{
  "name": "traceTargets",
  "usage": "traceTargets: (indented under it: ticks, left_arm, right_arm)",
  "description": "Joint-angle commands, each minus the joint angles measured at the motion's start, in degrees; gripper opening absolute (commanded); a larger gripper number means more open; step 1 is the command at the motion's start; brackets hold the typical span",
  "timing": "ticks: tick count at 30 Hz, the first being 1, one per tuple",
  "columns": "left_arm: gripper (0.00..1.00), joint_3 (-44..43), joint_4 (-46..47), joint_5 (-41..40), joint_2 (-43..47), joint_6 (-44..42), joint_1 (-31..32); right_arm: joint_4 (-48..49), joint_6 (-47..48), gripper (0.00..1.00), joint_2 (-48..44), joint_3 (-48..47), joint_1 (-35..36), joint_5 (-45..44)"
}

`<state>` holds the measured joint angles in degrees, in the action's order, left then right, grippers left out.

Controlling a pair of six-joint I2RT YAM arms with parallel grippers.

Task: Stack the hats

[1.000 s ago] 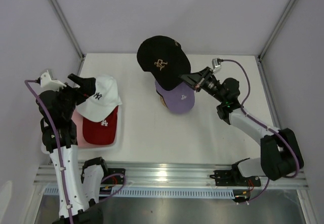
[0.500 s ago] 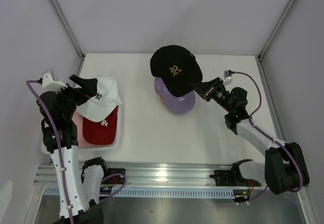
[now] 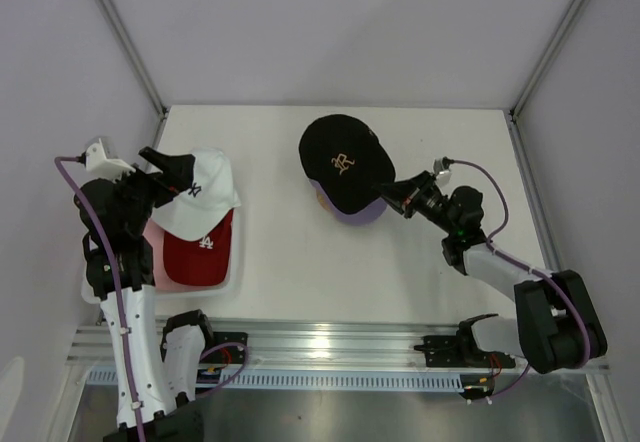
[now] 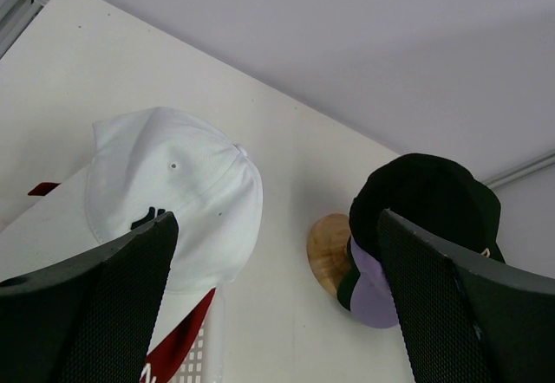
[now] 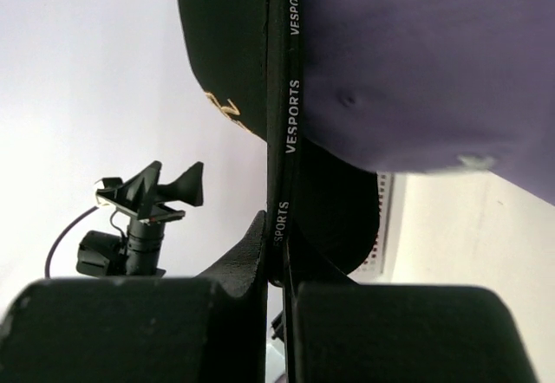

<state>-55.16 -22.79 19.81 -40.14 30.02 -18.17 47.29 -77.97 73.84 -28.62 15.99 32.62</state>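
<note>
A black hat (image 3: 345,162) with a gold logo lies over the lavender hat (image 3: 358,214), and only a lavender sliver shows at its near edge. My right gripper (image 3: 392,195) is shut on the black hat's rim (image 5: 279,184), just right of the stack. The lavender hat (image 5: 416,62) fills the upper right of the right wrist view. A white hat (image 3: 200,197) with an NY logo lies on a red hat (image 3: 200,252) and a pink hat (image 3: 152,234) at the left. My left gripper (image 4: 276,227) hovers open above the white hat (image 4: 173,192), holding nothing.
The stacked hats sit on a round wooden stand (image 4: 328,249) in the middle of the table. A white mesh basket (image 3: 236,267) at the left holds the white, red and pink hats. Grey walls enclose the table on three sides.
My right gripper has brought the black hat down and toward the near side, onto the lavender hat, which is now mostly covered. The left arm has hardly moved.
</note>
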Motion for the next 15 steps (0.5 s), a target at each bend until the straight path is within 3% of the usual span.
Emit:
traceTargets:
  ticks: [1,7,12,15]
  left_arm:
    - [1.0,0.57,2.13,1.28,-0.46,0.74,-0.55]
    - [1.0,0.58,2.92,2.25,-1.08,1.44,-0.55]
    - [1.0,0.49,2.66,1.98,-0.56,1.53,-0.55]
    - [1.0,0.22,2.05,1.9,-0.12,1.01,-0.55]
  right_arm:
    - [5.33,0.81,0.0,-3.44,4.96,-1.4,-2.12]
    - [14.65,3.18,0.0,-2.22,12.45,-0.08,-7.13]
    - [13.62,6.78,0.0,6.03,12.18,1.24,-7.13]
    - [19.66,5.56,0.0,13.66,14.47,0.37,-6.26]
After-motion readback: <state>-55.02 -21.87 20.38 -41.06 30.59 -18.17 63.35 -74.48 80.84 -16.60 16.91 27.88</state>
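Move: The right hand still grips the black hat by its right rim. The purple hat on the wooden stand, where the black one is being taken, lies about 6 cm ahead of this hand, 8 cm to its left and some 6 cm lower. The green hat is just beneath the purple one, and the stand's middle is about 7 cm ahead, 9 cm left and 14 cm down. From the left hand, the purple hat is roughly 34 cm right, 7 cm ahead and 14 cm lower. Keeping the black hat's rim pinched between shut fingers, the right hand lowers it about 7 cm over the purple hat. On the way down it first draws back some 2 cm and slightly right, then eases a little forward again, with the wrist's attitude nearly unchanged. Whether the two hats touch can't be made out. ##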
